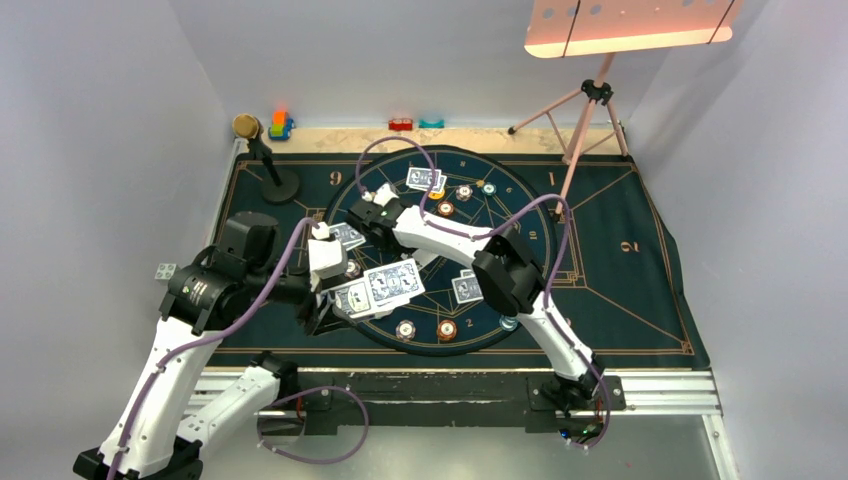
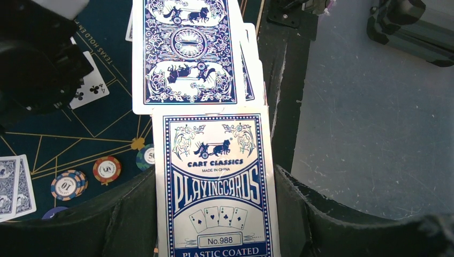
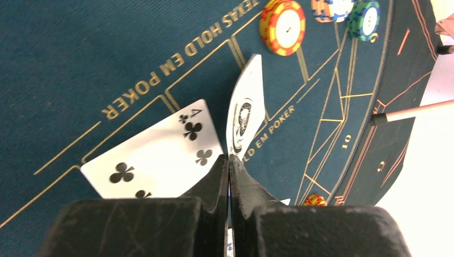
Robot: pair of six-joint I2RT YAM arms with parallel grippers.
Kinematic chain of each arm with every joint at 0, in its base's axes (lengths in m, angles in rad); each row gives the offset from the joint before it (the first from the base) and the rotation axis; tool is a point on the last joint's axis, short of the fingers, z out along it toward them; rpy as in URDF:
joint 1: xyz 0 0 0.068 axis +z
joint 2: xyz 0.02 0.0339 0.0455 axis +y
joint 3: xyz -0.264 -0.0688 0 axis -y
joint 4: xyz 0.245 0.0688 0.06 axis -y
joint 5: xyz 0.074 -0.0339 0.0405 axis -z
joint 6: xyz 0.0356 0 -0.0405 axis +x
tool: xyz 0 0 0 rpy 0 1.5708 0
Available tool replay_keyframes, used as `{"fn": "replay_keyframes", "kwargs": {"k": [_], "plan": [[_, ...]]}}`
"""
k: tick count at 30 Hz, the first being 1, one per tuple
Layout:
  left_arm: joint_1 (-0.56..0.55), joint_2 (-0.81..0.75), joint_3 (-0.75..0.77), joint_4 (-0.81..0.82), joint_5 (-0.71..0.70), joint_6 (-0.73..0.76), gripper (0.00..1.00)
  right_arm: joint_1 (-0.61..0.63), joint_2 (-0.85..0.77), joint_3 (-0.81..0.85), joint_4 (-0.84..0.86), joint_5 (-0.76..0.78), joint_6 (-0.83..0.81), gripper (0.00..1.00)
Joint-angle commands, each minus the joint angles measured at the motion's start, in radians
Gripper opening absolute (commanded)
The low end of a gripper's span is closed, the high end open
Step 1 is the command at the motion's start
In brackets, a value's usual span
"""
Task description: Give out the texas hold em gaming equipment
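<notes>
My left gripper [image 2: 214, 219] is shut on a blue-and-white playing-card box [image 2: 214, 176], and a blue-backed card [image 2: 184, 51] sticks out past its top. In the top view the box and cards [image 1: 378, 288] hang over the round poker mat's [image 1: 520, 205] left side. My right gripper [image 3: 229, 160] is shut on one card [image 3: 245, 112], seen edge-on just above the mat. A face-up four of clubs [image 3: 155, 158] lies beside its left finger. Striped chips [image 3: 282, 19] lie beyond it. Other cards [image 1: 425, 180] and chips [image 1: 446, 328] are spread around the mat.
A gold-headed microphone on a stand [image 1: 262, 150] stands at the back left, with toy blocks [image 1: 280, 125] along the back edge. A pink tripod stand [image 1: 590, 100] rises at the back right. The dark cloth [image 1: 640, 290] covers the table to the metal rail in front.
</notes>
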Motion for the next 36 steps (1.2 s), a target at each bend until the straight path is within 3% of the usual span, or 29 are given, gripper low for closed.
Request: {"fn": "replay_keyframes", "kwargs": {"k": [1, 4, 9, 13, 17, 28, 33, 36], "plan": [[0.006, 0.001, 0.043, 0.02, 0.029, 0.009, 0.0, 0.024, 0.017, 0.034, 0.003, 0.004, 0.001, 0.0], [0.006, 0.002, 0.047, 0.024, 0.025, 0.005, 0.0, 0.03, 0.013, 0.017, 0.044, -0.075, 0.005, 0.01], [0.007, 0.006, 0.051, 0.029, 0.021, 0.0, 0.0, 0.031, 0.002, 0.002, 0.095, -0.175, 0.001, 0.1], [0.007, 0.005, 0.049, 0.03, 0.018, 0.001, 0.0, 0.03, 0.001, 0.006, 0.09, -0.233, 0.003, 0.37], [0.007, 0.003, 0.044, 0.028, 0.014, 0.002, 0.0, 0.018, -0.055, -0.031, 0.125, -0.292, 0.005, 0.53], [0.006, -0.007, 0.042, 0.023, 0.008, 0.007, 0.0, -0.113, -0.428, -0.149, 0.192, -0.489, 0.071, 0.55], [0.006, -0.015, 0.045, 0.01, -0.009, 0.02, 0.0, -0.228, -0.742, -0.389, 0.288, -0.779, 0.16, 0.65], [0.006, -0.014, 0.039, 0.015, -0.007, 0.018, 0.0, -0.294, -0.917, -0.565, 0.428, -0.985, 0.221, 0.77]]}}
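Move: Just left of the right hand, which already pinches the ace of spades, the four of clubs lies face up, about 7 cm left, 4 cm back and 5 cm below. At the same depth below, the red chip sits some 8 cm ahead and 2 cm left, and the near face-down cards about 13 cm back and 7 cm right. From the left hand, the four is roughly 22 cm ahead, 15 cm right and 24 cm below. Sliding left about 4 cm while sinking some 3 cm and easing slightly back, the right hand brings the ace down beside and partly over the four of clubs, then opens its fingers and lets go. It climbs away about 20 cm, swinging right, rolling some 50 degrees with its left side rising, fingers opening wider. ##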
